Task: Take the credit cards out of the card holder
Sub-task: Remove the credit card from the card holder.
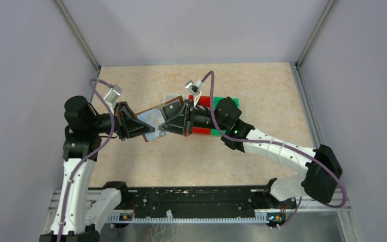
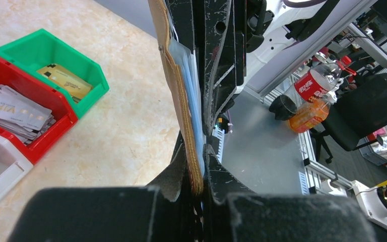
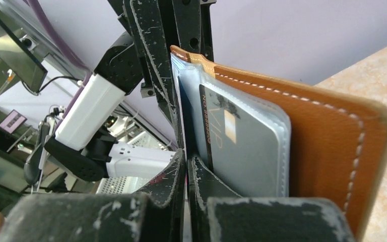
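Observation:
The brown card holder [image 1: 148,125] hangs open in the air between both arms. My left gripper [image 2: 201,169] is shut on its lower edge, clamping the brown cover [image 2: 181,101] and the pale blue sleeves together. My right gripper [image 3: 187,166] is shut on a thin pale leaf at the outer side of the sleeve stack. Whether that leaf is a card or a sleeve I cannot tell. A silvery credit card [image 3: 249,151] sits in a clear sleeve against the brown cover [image 3: 332,136], just right of my right fingers.
Three bins stand on the table below my right arm. The green bin [image 2: 45,48] holds gold cards [image 2: 65,80], and the red bin [image 2: 60,118] holds silvery cards [image 2: 15,108]. The third is a white bin [image 2: 2,174]. Grey walls enclose the table.

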Robot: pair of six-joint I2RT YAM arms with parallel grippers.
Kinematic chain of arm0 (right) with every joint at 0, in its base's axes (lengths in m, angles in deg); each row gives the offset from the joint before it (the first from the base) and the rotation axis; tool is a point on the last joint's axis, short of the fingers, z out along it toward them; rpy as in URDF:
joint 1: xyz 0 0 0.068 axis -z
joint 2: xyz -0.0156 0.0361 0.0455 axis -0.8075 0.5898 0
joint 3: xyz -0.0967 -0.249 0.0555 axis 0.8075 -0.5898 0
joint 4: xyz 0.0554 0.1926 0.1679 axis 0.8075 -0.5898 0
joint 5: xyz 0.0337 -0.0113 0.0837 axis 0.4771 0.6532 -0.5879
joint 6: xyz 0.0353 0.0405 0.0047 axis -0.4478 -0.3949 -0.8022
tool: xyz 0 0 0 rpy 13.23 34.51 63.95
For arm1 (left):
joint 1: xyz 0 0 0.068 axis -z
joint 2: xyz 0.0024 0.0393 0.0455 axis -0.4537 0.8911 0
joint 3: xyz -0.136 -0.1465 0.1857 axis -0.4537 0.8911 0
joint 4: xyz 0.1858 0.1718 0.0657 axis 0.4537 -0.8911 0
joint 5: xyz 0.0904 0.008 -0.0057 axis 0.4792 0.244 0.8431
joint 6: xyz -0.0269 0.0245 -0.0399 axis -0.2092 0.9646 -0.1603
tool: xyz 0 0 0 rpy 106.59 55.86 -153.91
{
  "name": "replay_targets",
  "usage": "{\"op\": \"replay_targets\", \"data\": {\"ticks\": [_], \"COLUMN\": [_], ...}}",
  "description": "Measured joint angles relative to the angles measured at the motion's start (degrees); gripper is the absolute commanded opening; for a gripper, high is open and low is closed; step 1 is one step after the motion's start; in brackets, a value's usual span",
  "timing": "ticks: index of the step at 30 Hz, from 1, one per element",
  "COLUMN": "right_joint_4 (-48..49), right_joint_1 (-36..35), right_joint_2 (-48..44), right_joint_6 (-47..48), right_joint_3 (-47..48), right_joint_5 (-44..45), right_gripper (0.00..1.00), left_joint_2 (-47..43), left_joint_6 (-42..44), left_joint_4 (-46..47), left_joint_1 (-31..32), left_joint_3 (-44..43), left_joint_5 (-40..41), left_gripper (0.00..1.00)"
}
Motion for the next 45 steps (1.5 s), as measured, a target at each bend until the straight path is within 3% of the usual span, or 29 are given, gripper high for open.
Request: {"op": "replay_targets", "data": {"ticks": [14,45], "right_joint_4": [12.28,11.87], "right_joint_1": [4.22,8.76], "right_joint_2": [-0.59,-7.34], "right_joint_6": [-7.52,-8.46], "right_joint_3": [-7.48,-12.72], "right_joint_5": [-2.78,-2.45], "right_gripper": [0.00,0.00], "left_joint_2": [1.97,0.85], "left_joint_6": [4.31,5.55], "left_joint_4": [-7.04,-7.30], "left_joint_1": [0.37,0.24], "left_joint_3": [-1.29,-2.03], "left_joint_5": [0.87,0.57], "left_gripper": [0.09,0.03]}}
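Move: The white card in the holder's left pocket, its near right corner already pinched by the right fingers, has its middle roughly 2 cm ahead, 1 cm to the left and 1 cm above the right hand. The black card sits some 5 cm ahead of that hand, 3 cm to its right; the red box is far below, about 15 cm ahead and 12 cm right. From the left hand, clamping the holder's left edge, the white card is about 3 cm ahead and 3 cm right. The white card is drawn sideways out of the left pocket by the right hand, which keeps its fingers shut on the corner and goes about 5 cm to the right and 2 cm forward, away from the left gripper, easing to a stop with a slight roll and a small clockwise turn. The left hand keeps its pinch on the holder as the pull's counter-hold, dipping about 1 cm and coming partly back up. ##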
